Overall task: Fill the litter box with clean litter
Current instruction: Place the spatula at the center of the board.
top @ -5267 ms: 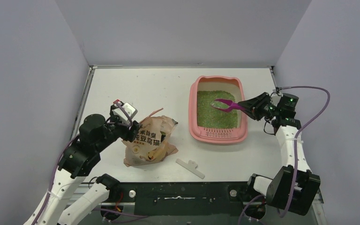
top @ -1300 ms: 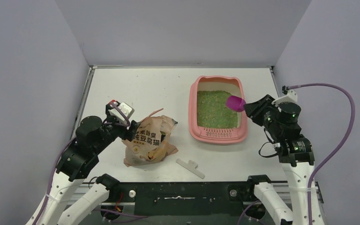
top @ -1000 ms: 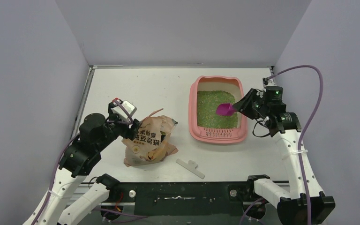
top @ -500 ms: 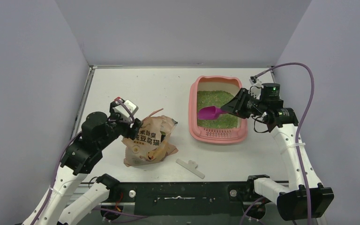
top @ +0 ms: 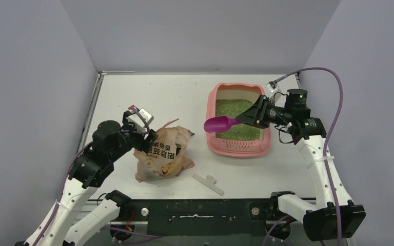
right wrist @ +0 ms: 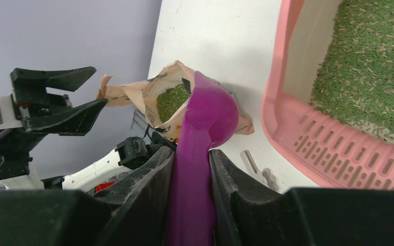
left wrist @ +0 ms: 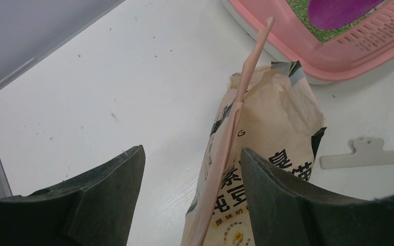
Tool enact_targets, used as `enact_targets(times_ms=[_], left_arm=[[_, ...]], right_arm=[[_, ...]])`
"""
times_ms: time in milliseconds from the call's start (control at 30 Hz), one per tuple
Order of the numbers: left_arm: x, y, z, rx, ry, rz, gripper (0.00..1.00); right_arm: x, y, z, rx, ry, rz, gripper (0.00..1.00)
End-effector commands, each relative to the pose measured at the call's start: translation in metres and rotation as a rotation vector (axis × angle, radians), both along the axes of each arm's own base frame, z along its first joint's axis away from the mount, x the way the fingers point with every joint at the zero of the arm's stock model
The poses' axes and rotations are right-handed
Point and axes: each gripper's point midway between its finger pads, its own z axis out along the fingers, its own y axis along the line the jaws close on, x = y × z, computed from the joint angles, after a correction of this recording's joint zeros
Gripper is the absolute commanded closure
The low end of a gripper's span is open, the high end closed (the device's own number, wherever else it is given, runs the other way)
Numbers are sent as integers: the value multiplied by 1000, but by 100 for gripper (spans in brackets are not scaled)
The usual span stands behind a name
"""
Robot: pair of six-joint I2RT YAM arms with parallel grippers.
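Observation:
The pink litter box [top: 238,148] stands at the right of the table, with a bed of green litter [top: 236,110] inside. My right gripper [top: 243,119] is shut on the handle of a magenta scoop [top: 216,123], whose bowl hangs past the box's left rim; no green shows in it. The right wrist view shows the scoop [right wrist: 205,123] pointing at the open paper bag [right wrist: 159,97], which holds more green litter [right wrist: 170,101]. My left gripper [left wrist: 192,151] is open, and the bag's upright edge [left wrist: 236,118] stands between its jaws.
A white plastic clip [top: 209,183] lies on the table to the right of the bag [top: 164,154]. Grey walls close in the table on the left, right and back. The box's slotted strip [right wrist: 338,154] faces the near side.
My right gripper has carried the scoop leftward, from above the litter bed to beyond the box's left rim, towards the bag. The left arm shifted slightly at the bag.

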Motion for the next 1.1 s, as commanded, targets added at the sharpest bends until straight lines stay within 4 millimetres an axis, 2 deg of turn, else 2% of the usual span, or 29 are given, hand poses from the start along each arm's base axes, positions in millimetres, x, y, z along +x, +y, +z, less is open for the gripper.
enact_targets(times_ms=[0, 100, 300, 400, 533, 733, 867, 1067], left_arm=[[1, -6, 13, -27, -15, -18, 34], [0, -5, 10, -20, -2, -18, 34], [-1, 0, 3, 3, 22, 7, 34], [-2, 4, 0, 12, 29, 21, 34], [-2, 6, 0, 4, 18, 38, 34], [-1, 5, 1, -7, 9, 37, 34], [-2, 4, 3, -12, 7, 33, 34], [-2, 6, 6, -14, 1, 38, 34]], right_arm=[[-3, 16, 39, 87, -129, 81, 100], [-2, 27, 45, 122, -137, 114, 100], [-8, 45, 37, 97, -112, 164, 100], [-18, 44, 20, 69, -50, 139, 100], [-42, 46, -6, 89, 57, 113, 100], [-66, 28, -69, 33, 227, -23, 100], [-65, 22, -92, 11, 280, -87, 100], [-56, 18, -103, -17, 297, -129, 100]])
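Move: Below and to the left of the right hand, which still holds the spatula, lies the open patch of board it is bound for: about 17 cm left, level fore and aft, some 27 cm down. The litter box is centred 17 cm ahead of the hand, the grey clip about 13 cm back and 15 cm left, the litter bag 36 cm left and 4 cm back. For the left hand that patch is around 27 cm right and 1 cm ahead. Keeping its grip on the spatula's handle, the right hand first swings about 4 cm left with a slight rise, then sweeps down some 12 cm and back towards the base by around 6 cm, drifting a little right again, past the near side of the litter box towards the open board. The wrist rolls about 20 degrees, its forward side dipping, and slows near the end. ##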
